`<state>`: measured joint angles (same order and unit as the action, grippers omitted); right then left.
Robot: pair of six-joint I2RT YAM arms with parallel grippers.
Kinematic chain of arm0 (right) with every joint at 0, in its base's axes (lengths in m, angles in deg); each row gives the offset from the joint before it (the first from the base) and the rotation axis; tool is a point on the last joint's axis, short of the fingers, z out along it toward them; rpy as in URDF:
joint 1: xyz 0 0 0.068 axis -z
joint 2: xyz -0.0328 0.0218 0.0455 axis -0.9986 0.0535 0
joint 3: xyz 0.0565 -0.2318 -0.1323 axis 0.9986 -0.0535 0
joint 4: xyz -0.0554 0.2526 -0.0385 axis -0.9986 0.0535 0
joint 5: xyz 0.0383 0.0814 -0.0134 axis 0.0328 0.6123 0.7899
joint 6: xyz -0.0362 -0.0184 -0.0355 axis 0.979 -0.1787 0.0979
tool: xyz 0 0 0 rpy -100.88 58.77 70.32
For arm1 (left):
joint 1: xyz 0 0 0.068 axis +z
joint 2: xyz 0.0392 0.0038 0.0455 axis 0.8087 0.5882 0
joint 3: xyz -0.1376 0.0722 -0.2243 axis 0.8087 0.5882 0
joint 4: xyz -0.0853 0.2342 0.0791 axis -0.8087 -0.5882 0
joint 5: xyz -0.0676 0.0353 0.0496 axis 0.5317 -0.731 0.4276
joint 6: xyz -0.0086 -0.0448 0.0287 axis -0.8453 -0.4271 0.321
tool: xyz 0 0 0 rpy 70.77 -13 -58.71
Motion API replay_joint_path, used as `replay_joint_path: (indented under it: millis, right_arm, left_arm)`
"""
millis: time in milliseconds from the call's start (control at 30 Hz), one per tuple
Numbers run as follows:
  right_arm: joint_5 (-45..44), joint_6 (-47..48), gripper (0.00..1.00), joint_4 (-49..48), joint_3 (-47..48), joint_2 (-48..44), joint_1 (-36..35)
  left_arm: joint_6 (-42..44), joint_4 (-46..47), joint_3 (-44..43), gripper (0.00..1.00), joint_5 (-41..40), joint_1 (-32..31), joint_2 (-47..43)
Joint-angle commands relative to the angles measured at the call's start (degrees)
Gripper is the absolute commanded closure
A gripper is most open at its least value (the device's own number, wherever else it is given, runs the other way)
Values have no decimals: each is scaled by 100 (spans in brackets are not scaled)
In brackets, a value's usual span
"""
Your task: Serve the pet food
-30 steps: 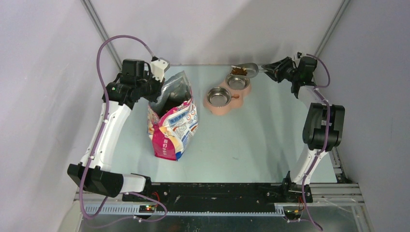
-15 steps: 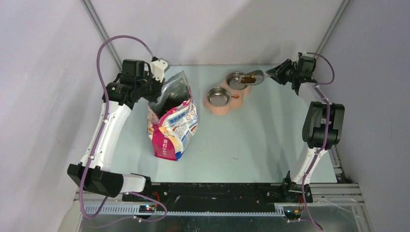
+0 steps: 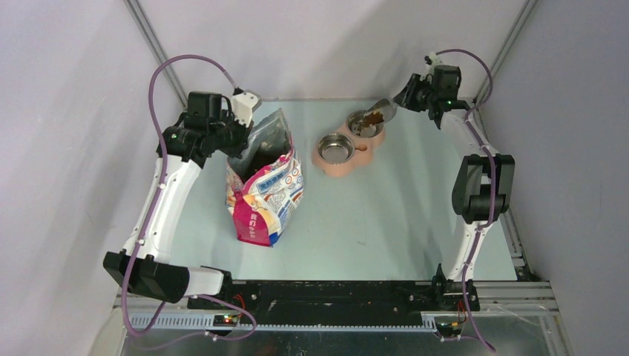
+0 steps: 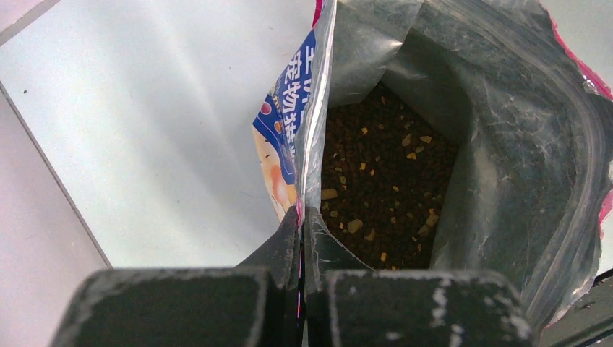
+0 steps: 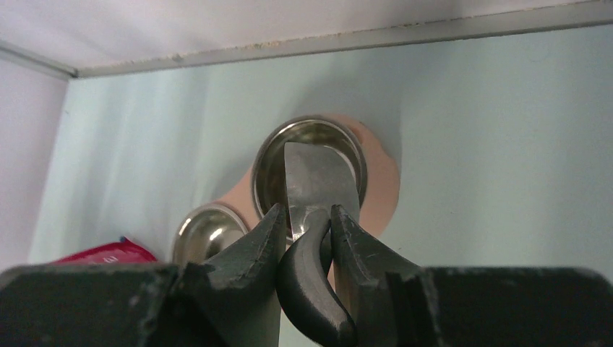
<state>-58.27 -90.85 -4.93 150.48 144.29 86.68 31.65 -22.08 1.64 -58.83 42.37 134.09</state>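
Observation:
The pet food [image 4: 379,170] is dark-brown kibble lying deep in the open printed bag [image 3: 265,194] at the table's left. My left gripper [image 4: 302,217] is shut on the bag's rim and holds the mouth open. My right gripper [image 5: 307,217] is shut on the black handle of the grey metal scoop [image 5: 318,181]. The scoop [image 3: 383,111] tilts down over the far steel bowl [image 3: 363,124] of the pink double feeder [image 3: 337,165], and kibble [image 3: 374,118] slides from it into that bowl. The near bowl [image 3: 336,147] shows no kibble.
The feeder stands at the back middle of the table, close to the rear wall. The bag stands upright left of it. The side walls rise close to both arms.
My right gripper has turned and tipped the scoop downward over the far bowl; the kibble has moved from the scoop's bowl toward its tip. The left arm and bag have not moved.

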Motion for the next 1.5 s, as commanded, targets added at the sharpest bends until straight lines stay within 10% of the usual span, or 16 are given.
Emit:
replay_joint_path:
  millis: [0,633,933,1467]
  right_arm:
    - [-442,970,100,22,260,-118,-189]
    - [-613,1993,100,-397,-561,-1729,-675]
    - [110,1482,100,991,9,-2747,-859]
    - [-103,1988,100,1722,961,-3377,-3457]
  left_arm:
    - [86,-242,-27,100,54,17,-186]
    - [-264,-145,38,99,479,16,-213]
    - [-1000,358,105,46,228,15,-563]
    - [-1928,661,1141,38,-781,129,-1569]
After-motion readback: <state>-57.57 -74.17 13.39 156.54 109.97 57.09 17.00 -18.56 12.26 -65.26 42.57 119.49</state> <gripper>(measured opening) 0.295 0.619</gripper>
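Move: The right hand holds the scoop tipped at the far bowl, which lies about 8 cm ahead of this hand, 9 cm to its left and 16 cm below. The near bowl is level with this hand, 19 cm left; the bag's middle is some 38 cm left and 25 cm back. The left hand still pinches the bag's rim, with the bag's middle about 7 cm to its right, 2 cm ahead and 13 cm below. Right hand tips its scoop farther over the far bowl, then lifts back-left some 25 cm; left releases bag rim, retreating. ##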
